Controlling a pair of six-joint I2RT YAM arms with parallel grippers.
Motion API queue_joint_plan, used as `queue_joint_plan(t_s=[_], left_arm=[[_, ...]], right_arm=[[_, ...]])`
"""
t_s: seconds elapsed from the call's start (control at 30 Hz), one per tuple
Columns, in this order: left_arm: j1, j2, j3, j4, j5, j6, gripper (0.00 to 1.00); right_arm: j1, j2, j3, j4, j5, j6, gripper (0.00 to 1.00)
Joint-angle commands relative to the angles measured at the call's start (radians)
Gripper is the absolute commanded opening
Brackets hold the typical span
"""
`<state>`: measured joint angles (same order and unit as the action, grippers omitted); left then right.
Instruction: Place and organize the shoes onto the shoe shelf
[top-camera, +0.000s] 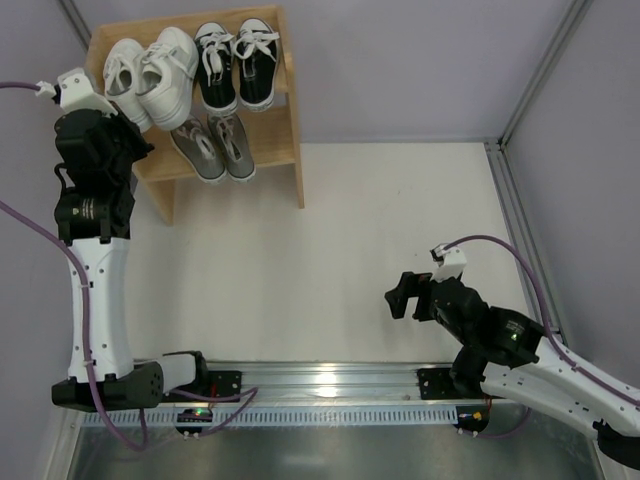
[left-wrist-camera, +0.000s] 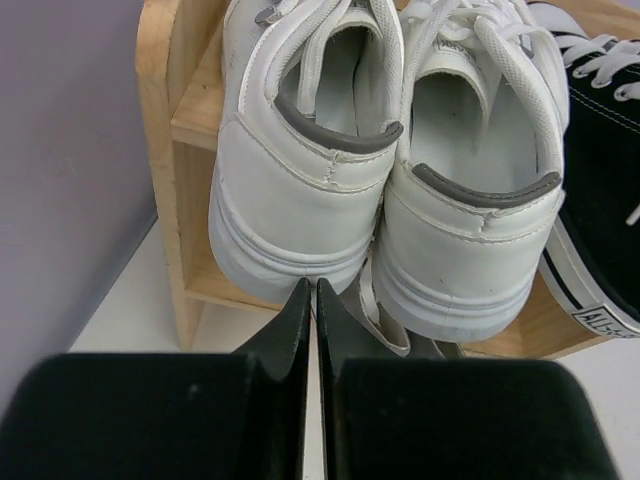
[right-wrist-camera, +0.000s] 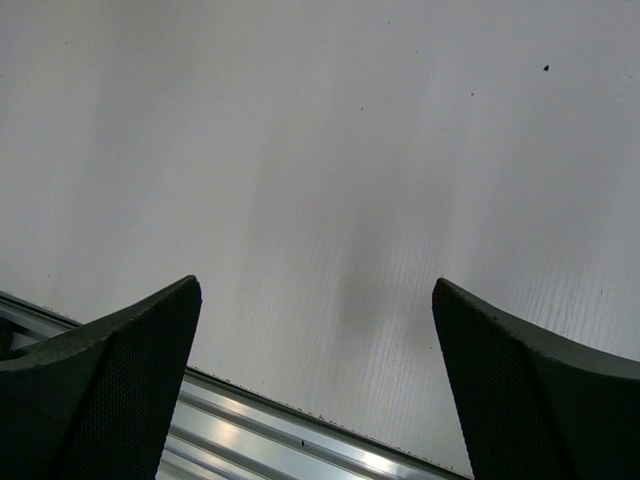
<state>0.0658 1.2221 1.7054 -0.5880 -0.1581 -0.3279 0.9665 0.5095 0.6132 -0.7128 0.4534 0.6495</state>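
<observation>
The wooden shoe shelf (top-camera: 282, 150) stands at the far left. The white pair (top-camera: 150, 72) and the black pair (top-camera: 237, 65) sit side by side on its top tier. The grey pair (top-camera: 212, 148) sits on the lower tier. My left gripper (top-camera: 140, 142) is shut and empty, its tips just below the heel of the left white shoe (left-wrist-camera: 300, 190), as the left wrist view (left-wrist-camera: 312, 292) shows. The other white shoe (left-wrist-camera: 470, 230), a black shoe (left-wrist-camera: 600, 170) and part of a grey shoe (left-wrist-camera: 395, 325) also show there. My right gripper (top-camera: 398, 297) is open and empty over the table (right-wrist-camera: 315, 300).
The shelf's left side panel (left-wrist-camera: 165, 150) stands close to the purple left wall (left-wrist-camera: 60, 170). A metal rail (top-camera: 320, 380) runs along the near table edge and shows under the right gripper (right-wrist-camera: 270, 430). A metal frame post (top-camera: 515, 220) lines the right side.
</observation>
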Motion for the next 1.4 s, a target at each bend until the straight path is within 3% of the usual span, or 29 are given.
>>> queue_joint_plan(t_s=[0.0,0.33,0.6,0.8,1.07,1.2,1.37], left_arm=[[0.002,0.037,0.036,0.082,-0.077,0.072,0.0],[0.02,0.111,0.074,0.142,-0.119,0.108,0.0],[0.022,0.094,0.066,0.119,-0.282,0.127,0.0],[0.022,0.018,0.051,0.132,-0.115,0.078,0.0],[0.019,-0.117,0.062,-0.033,0.129,-0.049,0.04],[0.02,-0.076,0.072,-0.072,0.338,-0.085,0.0],[0.019,0.025,0.168,-0.098,0.42,-0.115,0.0]], right_arm=[[0.001,0.011,0.036,0.013,0.027,0.016,0.98],[0.001,-0.011,0.043,-0.037,0.065,0.036,0.98],[0.001,-0.005,0.045,-0.047,0.061,0.044,0.98],[0.001,-0.006,0.043,-0.047,0.062,0.047,0.98],[0.001,-0.002,0.03,-0.033,0.048,0.058,0.98],[0.001,-0.002,0.033,-0.036,0.039,0.056,0.98],[0.0,-0.025,0.034,-0.059,0.05,0.07,0.98]])
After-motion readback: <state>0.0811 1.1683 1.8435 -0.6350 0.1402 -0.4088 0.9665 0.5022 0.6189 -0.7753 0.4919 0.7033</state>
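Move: The left white shoe on the upper shelf has its heel just off the left gripper's shut tips; its middle lies about 14 cm ahead, 4 cm left and 5 cm above. The right white shoe's middle is also some 14 cm ahead but 5 cm right and 6 cm up, with the nearer black shoe roughly 10 cm farther right, level with it. From the right gripper, the left white shoe is about 34 cm ahead, 55 cm left and 35 cm up. Bring the shut left gripper about 3 cm forward at the left white shoe's heel, then sweep left some 4 cm, turning counter-clockwise, to push the heel away from the right white shoe. Then draw back and up off the shoe, swinging about 10 cm to the right and turning clockwise nearly 30 degrees, to finish in front of the right white shoe's heel, fingers still shut, easing forward again at the very end. ##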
